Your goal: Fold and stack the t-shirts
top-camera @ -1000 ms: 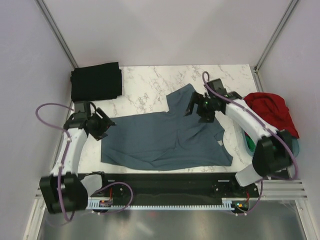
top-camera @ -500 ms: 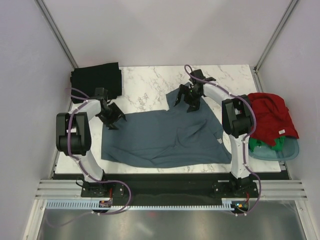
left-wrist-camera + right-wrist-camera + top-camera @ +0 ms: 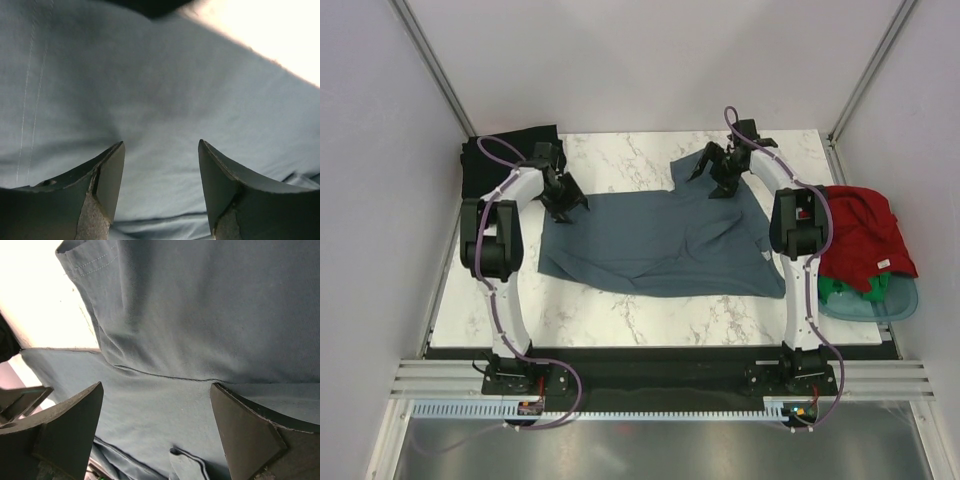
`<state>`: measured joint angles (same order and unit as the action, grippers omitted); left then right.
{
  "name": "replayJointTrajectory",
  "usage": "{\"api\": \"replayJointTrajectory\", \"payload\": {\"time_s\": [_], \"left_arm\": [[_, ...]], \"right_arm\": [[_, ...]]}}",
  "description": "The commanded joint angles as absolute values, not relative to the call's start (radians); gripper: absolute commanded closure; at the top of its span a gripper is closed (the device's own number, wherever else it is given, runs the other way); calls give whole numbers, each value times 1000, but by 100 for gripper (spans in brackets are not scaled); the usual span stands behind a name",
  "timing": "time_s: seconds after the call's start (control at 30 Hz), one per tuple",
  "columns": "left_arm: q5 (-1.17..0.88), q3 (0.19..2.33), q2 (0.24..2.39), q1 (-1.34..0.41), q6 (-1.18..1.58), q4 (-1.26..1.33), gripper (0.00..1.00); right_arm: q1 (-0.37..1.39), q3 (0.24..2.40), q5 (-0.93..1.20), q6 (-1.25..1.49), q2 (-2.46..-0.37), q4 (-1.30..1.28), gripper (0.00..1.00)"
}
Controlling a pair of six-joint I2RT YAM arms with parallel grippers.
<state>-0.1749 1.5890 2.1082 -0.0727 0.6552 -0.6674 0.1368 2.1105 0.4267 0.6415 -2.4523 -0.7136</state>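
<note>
A slate blue-grey t-shirt [image 3: 660,245] lies spread on the marble table [image 3: 620,165], with wrinkles near its right side. My left gripper [image 3: 563,205] hovers open over the shirt's far left corner; the left wrist view shows only blue cloth [image 3: 150,90] under the gap of the left gripper [image 3: 161,145]. My right gripper [image 3: 715,176] stands open over the far right sleeve, with a seam and cloth [image 3: 200,305] below the right gripper [image 3: 156,387]. A folded black t-shirt [image 3: 510,162] lies at the back left. A red t-shirt [image 3: 860,235] and a green one [image 3: 840,290] are heaped at the right.
A pale blue plastic tub [image 3: 905,300] sits off the table's right edge under the red and green cloth. Frame posts stand at the back corners. Bare marble [image 3: 620,320] shows along the near side in front of the blue shirt.
Both arms have stretched out toward the back of the table. The blue-grey shirt has shifted back with them and still has wrinkles. The left jaws have narrowed a little.
</note>
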Motion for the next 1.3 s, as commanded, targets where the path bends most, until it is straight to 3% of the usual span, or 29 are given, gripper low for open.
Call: {"api": "replayJointTrajectory", "payload": {"time_s": [0.0,0.13,0.4,0.77,0.87,1.03,1.13,1.2,1.23,1.27], "left_arm": [[-138,1609,1950,-81,574,-690,32],[-69,1582,1761,-81,526,-752,31],[-5,1255,1445,-81,545,-770,30],[20,1017,1434,-81,566,-657,32],[35,1002,1456,-81,580,-637,33],[89,991,1493,-81,601,-635,34],[103,994,1537,-81,606,-630,37],[118,997,1563,-81,606,-621,45],[127,997,1568,-81,601,-615,50],[136,1002,1575,-81,597,-609,62]], "right_arm": [[147,2108,376,584,-2441,-738,3],[152,2057,439,588,-2349,-719,2],[155,1853,466,554,-2039,-723,2],[193,1111,552,655,-1406,-543,2],[215,993,566,701,-1310,-483,2],[224,968,574,677,-1298,-506,2],[224,971,569,667,-1293,-514,2],[222,973,569,661,-1293,-520,2],[224,971,568,658,-1295,-523,2],[224,969,566,657,-1295,-523,2]]}}
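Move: Behind the left hand, about 16 cm back and 7 cm left, lies the blue t-shirt's near left corner, at nearly finger height; the black stack is some 14 cm ahead and 16 cm left of that hand. From the right hand the shirt's near right corner is roughly 31 cm back and 19 cm right, the far sleeve flap 8 cm straight ahead, and the red shirt in the tub about 17 cm back and 38 cm right. Lifting off the blue cloth, the left hand arcs about 17 cm high and 15 cm back, slightly left, then sinks over the near left corner, rolling some 15 degrees left side up as its fingers start closing around the fabric there. The right hand lifts free a little later and swings about 26 cm back over the shirt, halting high above its near part with fingers still wide. ##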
